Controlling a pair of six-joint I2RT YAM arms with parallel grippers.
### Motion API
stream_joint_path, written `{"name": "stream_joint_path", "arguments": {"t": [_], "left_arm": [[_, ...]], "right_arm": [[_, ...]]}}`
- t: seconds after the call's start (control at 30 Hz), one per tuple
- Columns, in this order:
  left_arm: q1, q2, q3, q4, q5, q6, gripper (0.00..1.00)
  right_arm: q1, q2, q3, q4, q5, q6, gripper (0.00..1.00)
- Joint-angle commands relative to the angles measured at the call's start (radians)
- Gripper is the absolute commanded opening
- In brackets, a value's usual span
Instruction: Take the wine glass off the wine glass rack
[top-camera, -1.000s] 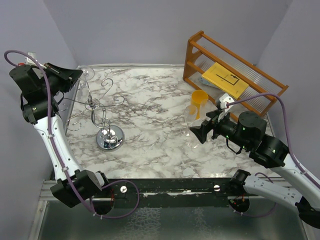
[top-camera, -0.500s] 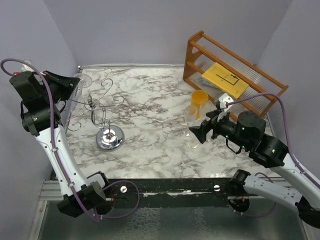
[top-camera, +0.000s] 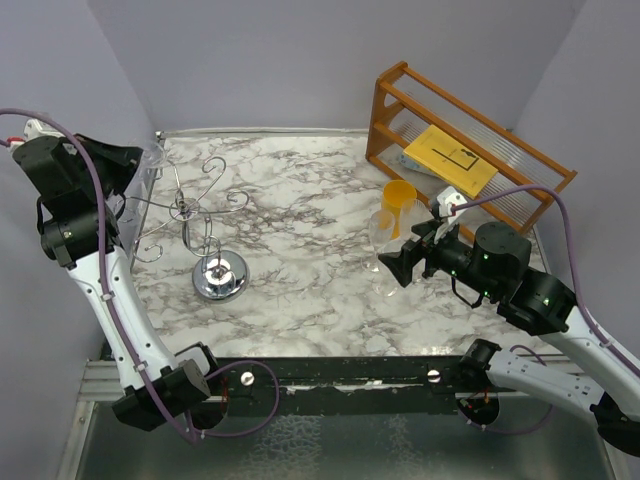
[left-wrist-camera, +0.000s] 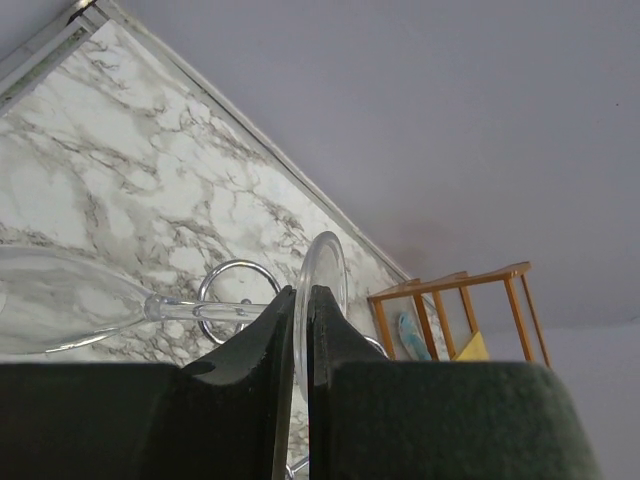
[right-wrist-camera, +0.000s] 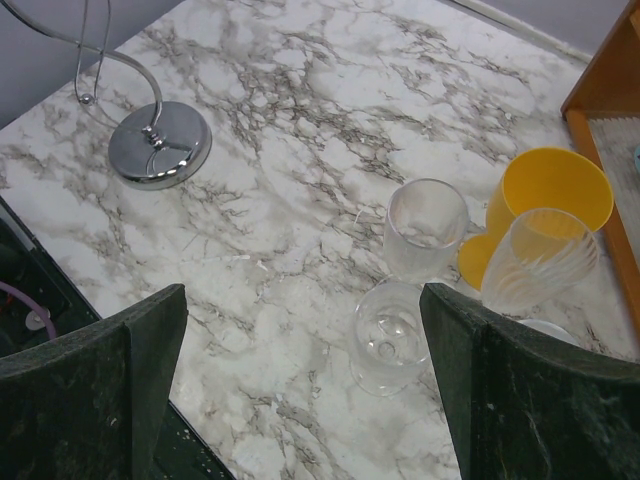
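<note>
The wine glass (left-wrist-camera: 70, 300) lies sideways in the left wrist view, bowl to the left. My left gripper (left-wrist-camera: 302, 292) is shut on the edge of its round foot (left-wrist-camera: 328, 265). The stem crosses a wire loop (left-wrist-camera: 238, 290) of the wine glass rack; I cannot tell whether it is still threaded through it. From above, the left gripper (top-camera: 128, 163) holds the faint glass (top-camera: 150, 162) at the far left, beside the silvery rack (top-camera: 190, 210) with its chrome base (top-camera: 220, 275). My right gripper (top-camera: 400, 265) hangs open with nothing in it, over clear glasses (right-wrist-camera: 390, 340).
An orange-brown wooden shelf (top-camera: 390, 110) with a yellow card stands at the back right. In front of it are a yellow cup (top-camera: 400, 195) and several clear glasses (top-camera: 382, 230). The left wall is close behind the left arm. The rack's base (right-wrist-camera: 160, 150) also shows in the right wrist view.
The left arm has drawn back to the left and toward the wall, taking the wine glass away from the rack's top arms. The right arm has not moved.
</note>
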Motion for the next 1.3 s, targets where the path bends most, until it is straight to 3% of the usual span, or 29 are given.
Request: {"name": "stream_joint_path", "arguments": {"t": [0.0, 0.17, 0.3, 0.53, 0.87, 1.1, 1.27], "left_arm": [[-0.004, 0.024, 0.07, 0.131, 0.017, 0.02, 0.0], [-0.004, 0.021, 0.081, 0.306, 0.114, -0.013, 0.0], [-0.007, -0.012, 0.019, 0.586, 0.274, -0.158, 0.0], [-0.033, -0.041, -0.002, 0.809, 0.393, -0.333, 0.0], [-0.288, -0.046, -0.077, 1.102, 0.413, -0.653, 0.0], [-0.395, -0.085, -0.28, 1.512, 0.368, -1.073, 0.0], [-0.508, -0.114, -0.396, 1.677, 0.308, -1.278, 0.0]], "right_arm": [[0.006, 0.001, 0.019, 0.029, 0.019, -0.004, 1.0], [0.006, 0.009, 0.034, 0.042, 0.005, -0.001, 1.0], [0.006, 0.014, 0.036, 0.084, -0.037, 0.014, 1.0], [0.006, 0.061, 0.049, 0.175, -0.132, 0.085, 1.0], [0.006, 0.197, 0.121, 0.23, -0.158, 0.253, 1.0], [0.006, 0.219, 0.159, 0.332, -0.244, 0.424, 1.0], [0.006, 0.168, 0.112, 0.448, -0.269, 0.552, 1.0]]}}
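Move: The left hand already pinches the wine glass by its foot, with the bowl hanging below and a little to the left. The open right gripper lies about 50 cm to its right, 15 cm back and 11 cm lower. The rack's hub is roughly 9 cm to the left hand's right, 8 cm back and 5 cm below. From the right hand, the held glass is some 53 cm left, 14 cm ahead and 5 cm up; a standing glass is 12 cm straight ahead and the yellow cup 24 cm ahead, 4 cm right, both some 18 cm below. Keeping the wine glass's foot pinched, the left hand first lifts it about 15 cm with the fingertips tipping up, then sweeps some 20 cm right past the rack's far side towards the right gripper while easing back about 10 cm, the wrist swinging clockwise through nearly 60 degrees and rolling. The right hand waits briefly, then comes to meet the glass, going left about 9 cm and rising some 7 cm above the standing glasses, rolling its left side up with the fingers still wide open. ##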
